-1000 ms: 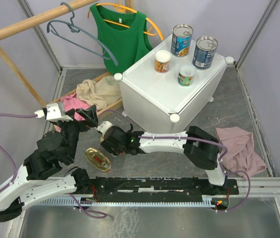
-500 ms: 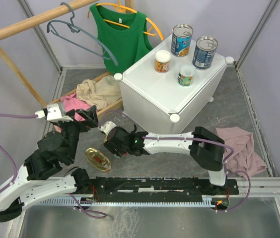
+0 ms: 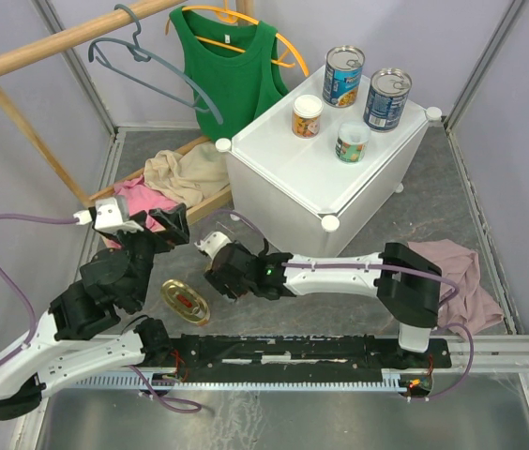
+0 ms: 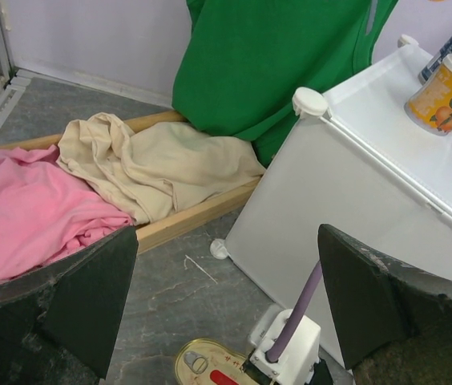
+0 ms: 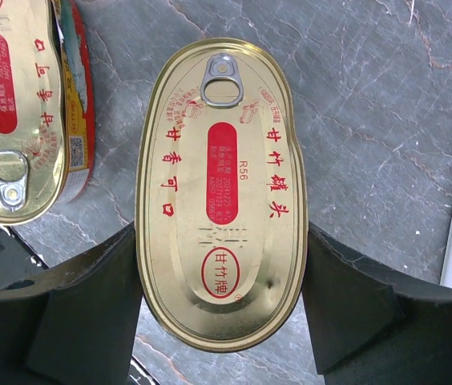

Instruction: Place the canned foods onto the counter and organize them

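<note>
My right gripper (image 5: 220,297) is shut on a flat oval gold tin (image 5: 220,192) with a red label, one finger on each long side, above the grey floor. A second gold tin (image 5: 18,104) lies on the floor to its left, and the top view shows this second tin (image 3: 185,302) too. In that view the right gripper (image 3: 218,277) is low in front of the counter (image 3: 293,173). Two tall blue-labelled cans (image 3: 343,76) (image 3: 387,98) and two small white-lidded cans (image 3: 307,116) (image 3: 351,142) stand on the counter. My left gripper (image 4: 226,305) is open and empty, facing the counter's corner.
A wooden tray (image 3: 210,199) holds pink cloth (image 4: 26,216) and beige cloth (image 4: 154,160) left of the counter. A green top (image 3: 227,66) hangs on a wooden rack with a grey hanger (image 3: 152,66). A mauve cloth (image 3: 452,277) lies on the floor at the right.
The right arm has shifted to the right and toward its base with the tin in its jaws. The left arm has dipped slightly. The tin on the floor has not moved.
</note>
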### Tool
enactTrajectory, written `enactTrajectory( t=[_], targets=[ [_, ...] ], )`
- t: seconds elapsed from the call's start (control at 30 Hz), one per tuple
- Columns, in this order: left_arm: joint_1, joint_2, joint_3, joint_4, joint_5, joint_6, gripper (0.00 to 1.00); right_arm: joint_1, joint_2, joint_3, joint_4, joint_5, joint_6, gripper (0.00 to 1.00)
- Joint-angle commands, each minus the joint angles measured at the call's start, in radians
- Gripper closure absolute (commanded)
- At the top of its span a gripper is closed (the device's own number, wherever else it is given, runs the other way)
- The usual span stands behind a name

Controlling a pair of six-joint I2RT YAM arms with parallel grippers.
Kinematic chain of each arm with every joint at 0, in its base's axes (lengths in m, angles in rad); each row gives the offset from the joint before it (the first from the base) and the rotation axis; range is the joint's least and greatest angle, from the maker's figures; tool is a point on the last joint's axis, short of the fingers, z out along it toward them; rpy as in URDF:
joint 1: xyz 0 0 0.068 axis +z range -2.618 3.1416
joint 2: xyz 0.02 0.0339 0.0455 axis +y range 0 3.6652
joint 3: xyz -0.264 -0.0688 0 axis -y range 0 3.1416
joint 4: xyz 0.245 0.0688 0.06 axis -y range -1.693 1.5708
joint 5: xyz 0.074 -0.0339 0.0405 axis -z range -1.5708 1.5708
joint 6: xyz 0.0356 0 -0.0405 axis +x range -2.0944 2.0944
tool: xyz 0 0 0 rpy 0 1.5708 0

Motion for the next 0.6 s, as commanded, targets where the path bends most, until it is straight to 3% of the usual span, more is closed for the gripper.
enactTrajectory(
  t=[0.0, 0.57],
  targets=[
    [-0.001, 0.012, -0.02, -0.007, 0.008, -0.089, 0.01, 0.009, -0.096, -0.02, 0.105, 0.038, 0.017, 0.99],
    [-0.002, 0.009, -0.137, -0.066, 0.113, -0.255, 0.01, 0.059, -0.167, -0.084, 0.104, 0.08, 0.044, 0.99]
  ],
)
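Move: The canned food in the right gripper, a flat oval gold tin, lies about 27 cm below the left gripper, 7 cm to its right and 2 cm back. The second oval tin stands on the table some 31 cm below it, 7 cm back and 2 cm to its left. From the right hand, the held tin's middle is about 2 cm ahead and 2 cm left, roughly level; the white counter's top centre is some 21 cm ahead, 21 cm right and 23 cm higher. Lower the open left gripper about 6 cm, easing it some 2 cm to the right towards the tin in the right gripper, while its fingers tip slightly down from level. Meanwhile keep the right fingers' hold on that tin and draw it back some 2 cm, about 1 cm right and 1 cm up, away from the second tin. ##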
